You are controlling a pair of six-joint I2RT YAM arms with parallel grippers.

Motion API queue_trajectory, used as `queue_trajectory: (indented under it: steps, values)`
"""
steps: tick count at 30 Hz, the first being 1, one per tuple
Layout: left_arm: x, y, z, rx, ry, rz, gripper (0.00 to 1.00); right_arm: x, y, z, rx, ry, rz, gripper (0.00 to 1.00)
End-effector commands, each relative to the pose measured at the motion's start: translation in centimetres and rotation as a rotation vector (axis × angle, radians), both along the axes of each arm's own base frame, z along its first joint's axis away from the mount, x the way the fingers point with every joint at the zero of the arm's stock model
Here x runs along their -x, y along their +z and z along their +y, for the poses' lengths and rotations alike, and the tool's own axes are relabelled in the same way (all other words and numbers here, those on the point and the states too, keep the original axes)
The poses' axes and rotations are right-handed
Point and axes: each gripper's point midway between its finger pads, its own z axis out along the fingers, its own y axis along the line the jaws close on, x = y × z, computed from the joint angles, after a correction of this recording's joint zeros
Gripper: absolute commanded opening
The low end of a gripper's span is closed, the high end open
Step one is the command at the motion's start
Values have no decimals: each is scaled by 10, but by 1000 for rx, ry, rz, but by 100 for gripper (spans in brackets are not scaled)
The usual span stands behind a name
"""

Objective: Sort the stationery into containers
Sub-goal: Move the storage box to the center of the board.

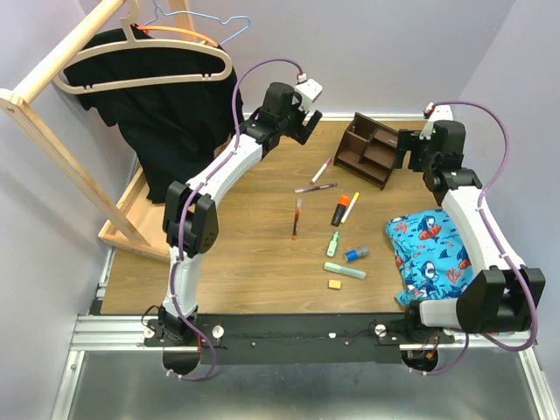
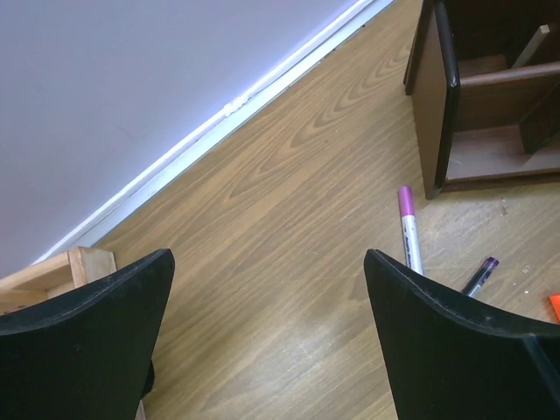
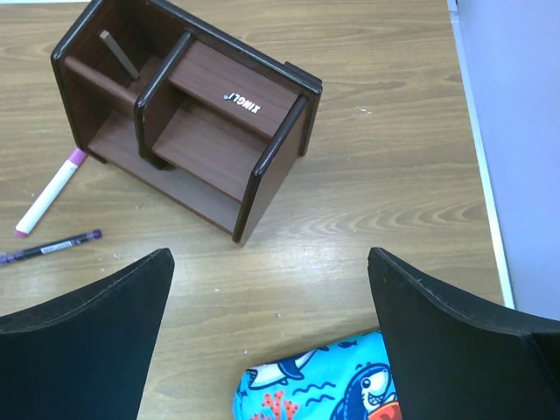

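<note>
The dark brown organizer (image 1: pixel 372 153) stands at the back right of the table, a light stick in one of its compartments (image 3: pixel 219 114). Loose stationery lies mid-table: a pink pen (image 1: pixel 321 169), a purple pen (image 1: pixel 315 187), a red pen (image 1: pixel 297 218), an orange highlighter (image 1: pixel 339 210), a yellow one (image 1: pixel 350 206), two green ones (image 1: pixel 333 244) (image 1: pixel 345 271), a blue-capped tube (image 1: pixel 356 255) and a small eraser (image 1: pixel 334 283). My left gripper (image 2: pixel 267 258) hovers open near the back wall, left of the organizer (image 2: pixel 437 96). My right gripper (image 3: pixel 269 258) hangs open just right of the organizer. Both hold nothing.
A blue fish-print cloth (image 1: pixel 429 254) lies at the right, under the right arm. A wooden clothes rack (image 1: pixel 52 79) with hangers and a black garment (image 1: pixel 166 114) fills the back left; its base (image 1: pixel 122 232) rests at the table's left edge. Walls close the back and right.
</note>
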Motion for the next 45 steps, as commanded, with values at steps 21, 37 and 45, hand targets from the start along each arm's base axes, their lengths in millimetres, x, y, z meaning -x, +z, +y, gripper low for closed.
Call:
queue_trajectory:
  steps: [21, 37, 45]
  values:
    - [63, 9, 60, -46, 134, 39, 99, -62, -38, -14, -221, -351, 62, 60]
    - [68, 10, 66, -47, 154, 38, 99, -73, -84, -6, -254, -364, 182, 45]
    - [72, 3, 66, -42, 150, 61, 99, -75, -96, -2, -266, -347, 215, 27]
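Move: The storage box's middle lies about 15 cm ahead of the right hand, 8 cm to its left and 17 cm below; its right-hand side panel is much closer, its near part almost straight ahead. The purple-capped marker is some 9 cm ahead and 26 cm to the left, the blue cloth about 22 cm back and 11 cm to the right, both 22 cm or so below. From the left hand the storage box is roughly 29 cm to the right, 2 cm ahead and 18 cm lower. The right hand goes down about 9 cm and forward some 7 cm to the storage box's right side panel, turning about 20 degrees clockwise while its left side rises and the fingers tip further down, and narrows from wide open to about a third, bringing the fingertips astride the near part of that panel's upper edge. Meanwhile the open, empty left hand draws back and to its left, about 6 cm each way, away from the storage box. ##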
